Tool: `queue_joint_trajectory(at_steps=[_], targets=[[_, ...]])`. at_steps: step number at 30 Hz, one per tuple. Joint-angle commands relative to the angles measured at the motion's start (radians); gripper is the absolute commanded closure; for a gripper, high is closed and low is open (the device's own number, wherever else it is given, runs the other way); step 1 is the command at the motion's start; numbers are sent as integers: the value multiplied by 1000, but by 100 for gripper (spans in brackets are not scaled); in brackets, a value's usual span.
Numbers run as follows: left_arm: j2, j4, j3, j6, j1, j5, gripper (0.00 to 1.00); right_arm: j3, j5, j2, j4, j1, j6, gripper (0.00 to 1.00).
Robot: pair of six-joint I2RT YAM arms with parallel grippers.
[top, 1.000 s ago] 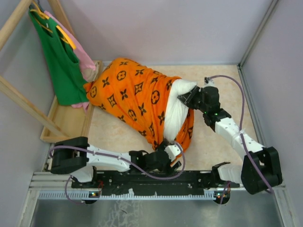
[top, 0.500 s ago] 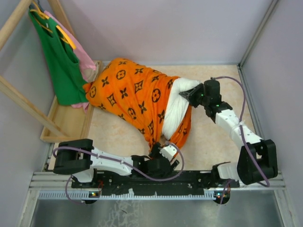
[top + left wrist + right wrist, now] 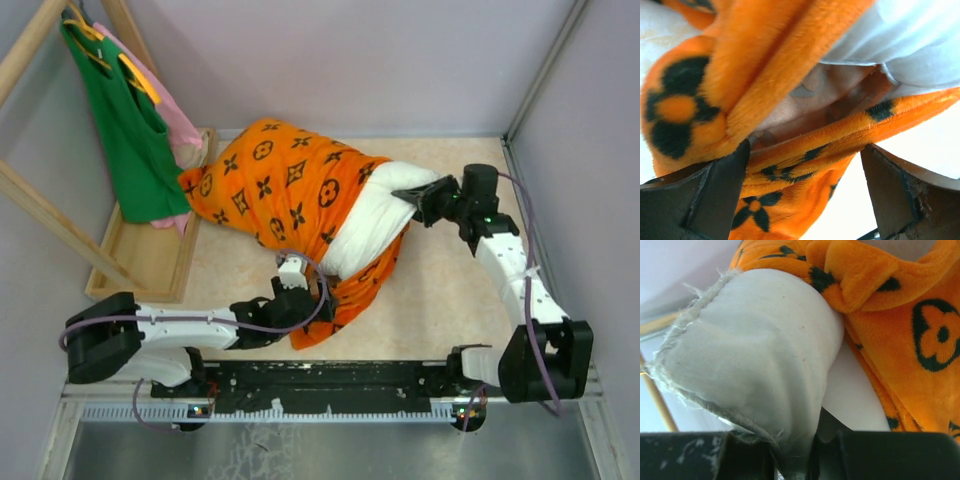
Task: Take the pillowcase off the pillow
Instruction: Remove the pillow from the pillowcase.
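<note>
The orange pillowcase with black motifs lies across the middle of the table and covers the left part of the white pillow. The pillow's right end sticks out of it. My right gripper is shut on the pillow's frayed corner, pinched at the base of the fingers. My left gripper is at the pillowcase's lower hem. In the left wrist view its jaws stand wide open with the orange hem lying between them, held by neither finger.
A green tank top and a pink garment hang on a wooden rack at the left. A wooden tray lies below them. Grey walls close the back and right. The arms' mounting rail runs along the near edge.
My right gripper has pulled the pillow corner to the right, baring more white pillow. My left gripper has opened fully and moved left and away along the hem.
</note>
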Motion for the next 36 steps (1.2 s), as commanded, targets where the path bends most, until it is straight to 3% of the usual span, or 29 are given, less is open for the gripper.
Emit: queue_joint_trajectory(at_steps=[1, 6, 11, 14, 17, 22, 27, 33, 36], targets=[[-5, -340, -86, -127, 42, 19, 0, 66, 20, -182, 305, -192, 191, 100], [-51, -253, -69, -32, 47, 41, 0, 61, 100, -186, 261, -157, 120, 100], [-125, -38, -11, 214, 46, 111, 0, 113, 394, -209, 122, 45, -69, 100], [-86, 67, 63, 324, 46, 84, 0, 106, 448, -207, 127, 119, -76, 100], [-17, 69, 168, 384, 46, 82, 0, 108, 479, -200, 138, 170, -86, 100], [-81, 223, 181, 481, 46, 277, 1, 117, 519, -216, 117, 181, -111, 100], [-244, 171, 165, 498, 42, 292, 2, 95, 547, -226, 127, 181, -132, 100], [-409, 231, 133, 640, 37, 468, 1, 86, 586, -229, 150, 206, -183, 100], [-385, 266, 155, 713, 38, 591, 0, 94, 611, -230, 151, 228, -207, 100]])
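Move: The near rim of the pillowcase mouth runs between the left hand's open fingers, its middle about 4 cm ahead, 4 cm right and 1 cm up; the pillow's bare part is roughly 17 cm ahead, 12 cm right and 8 cm up. The right hand already pinches the pillow's corner: the bare part's middle lies some 4 cm back, 9 cm left and 8 cm below, the near rim about 20 cm back, 17 cm left and 16 cm below. Open left hand rises about 20 cm beside the pillowcase's rim; right, still pinching the pillow, lifts 5 cm. ##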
